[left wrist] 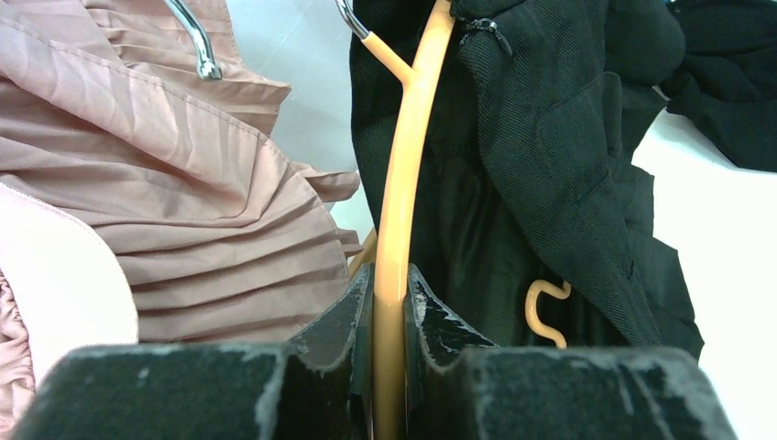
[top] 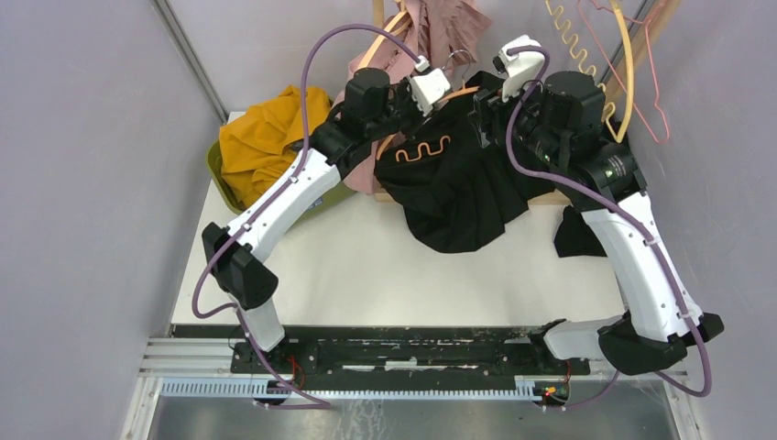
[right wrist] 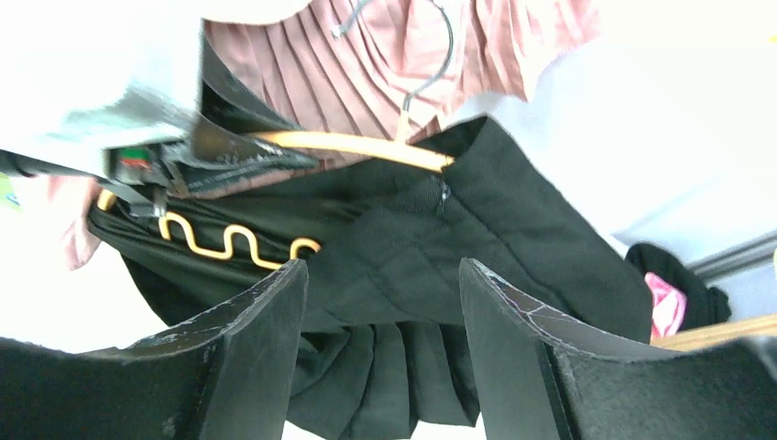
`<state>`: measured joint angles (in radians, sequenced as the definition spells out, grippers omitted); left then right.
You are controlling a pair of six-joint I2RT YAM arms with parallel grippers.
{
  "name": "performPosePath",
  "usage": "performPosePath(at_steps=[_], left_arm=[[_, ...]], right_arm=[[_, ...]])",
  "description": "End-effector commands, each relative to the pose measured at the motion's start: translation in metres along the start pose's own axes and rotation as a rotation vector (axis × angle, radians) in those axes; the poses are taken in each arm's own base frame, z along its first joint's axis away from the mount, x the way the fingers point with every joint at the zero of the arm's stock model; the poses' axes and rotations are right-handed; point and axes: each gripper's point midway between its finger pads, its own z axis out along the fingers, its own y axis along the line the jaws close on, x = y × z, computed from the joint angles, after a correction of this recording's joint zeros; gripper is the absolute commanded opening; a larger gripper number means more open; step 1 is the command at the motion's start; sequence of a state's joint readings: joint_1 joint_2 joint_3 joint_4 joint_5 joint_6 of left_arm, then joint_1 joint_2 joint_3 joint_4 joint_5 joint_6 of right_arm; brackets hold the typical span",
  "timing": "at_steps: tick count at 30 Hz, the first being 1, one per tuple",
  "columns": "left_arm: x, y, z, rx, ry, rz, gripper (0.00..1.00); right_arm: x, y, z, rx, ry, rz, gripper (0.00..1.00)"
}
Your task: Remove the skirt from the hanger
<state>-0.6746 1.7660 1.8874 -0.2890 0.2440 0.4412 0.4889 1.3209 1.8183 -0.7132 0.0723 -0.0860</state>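
Observation:
A black pleated skirt (top: 458, 197) hangs from an orange hanger (top: 423, 148) and spills onto the white table. My left gripper (top: 442, 92) is shut on the hanger's orange arm (left wrist: 403, 183), which runs up between its pads (left wrist: 389, 284). The skirt's waistband (left wrist: 550, 165) drapes to the right of that arm. My right gripper (top: 484, 103) hovers just right of it, open. In the right wrist view its fingers (right wrist: 383, 270) straddle the waistband (right wrist: 431, 238) without touching it. The hanger (right wrist: 348, 144) and its metal hook lie beyond.
A pink pleated garment (top: 431, 37) hangs behind the left gripper. A green bin with yellow cloth (top: 266, 137) sits at the back left. Bare hangers (top: 605, 55) hang at the back right. Another black cloth (top: 577, 234) lies by the right arm.

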Motion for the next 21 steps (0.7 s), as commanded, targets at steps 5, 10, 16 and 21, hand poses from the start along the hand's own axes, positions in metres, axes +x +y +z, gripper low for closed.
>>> performPosePath(at_steps=[5, 10, 16, 21], left_arm=[[-0.083, 0.018, -0.035, -0.057, -0.247, 0.001, 0.03], [-0.086, 0.016, -0.041, -0.055, -0.256, 0.003, 0.03], [-0.086, 0.014, -0.048, -0.057, -0.257, 0.010, 0.03], [-0.087, 0.016, -0.052, -0.065, -0.253, 0.025, 0.03]], right_arm=[[-0.041, 0.012, 0.000, -0.030, -0.113, -0.105, 0.67], [-0.037, 0.025, 0.020, -0.054, -0.092, -0.153, 0.67], [-0.018, 0.028, 0.036, -0.003, -0.017, -0.425, 0.66], [0.000, 0.017, 0.043, 0.086, 0.063, -0.749, 0.68]])
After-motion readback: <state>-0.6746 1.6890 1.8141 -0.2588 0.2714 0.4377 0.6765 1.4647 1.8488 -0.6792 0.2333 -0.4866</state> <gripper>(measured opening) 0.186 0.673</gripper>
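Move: The black skirt's waistband, by its small zip where it hangs over the orange hanger arm, lies about 9 cm ahead of the right hand, 3 cm left and 5 cm below. From that hand the hanger's hook stands 12 cm ahead and 5 cm left, the wavy bar 6 cm ahead, 13 cm left and 12 cm lower. The left hand, pinching the hanger, has the waistband 4 cm ahead and 8 cm right. The left hand keeps its pinch on the orange hanger, easing back some 2 cm and lifting slightly. The right hand, fingers held open, rises about 2.5 cm, then sweeps left, dips about 5 cm and edges forward towards the skirt's waistband, rolling some 25 degrees so that its left side drops; whether it touches the cloth can't be seen. ##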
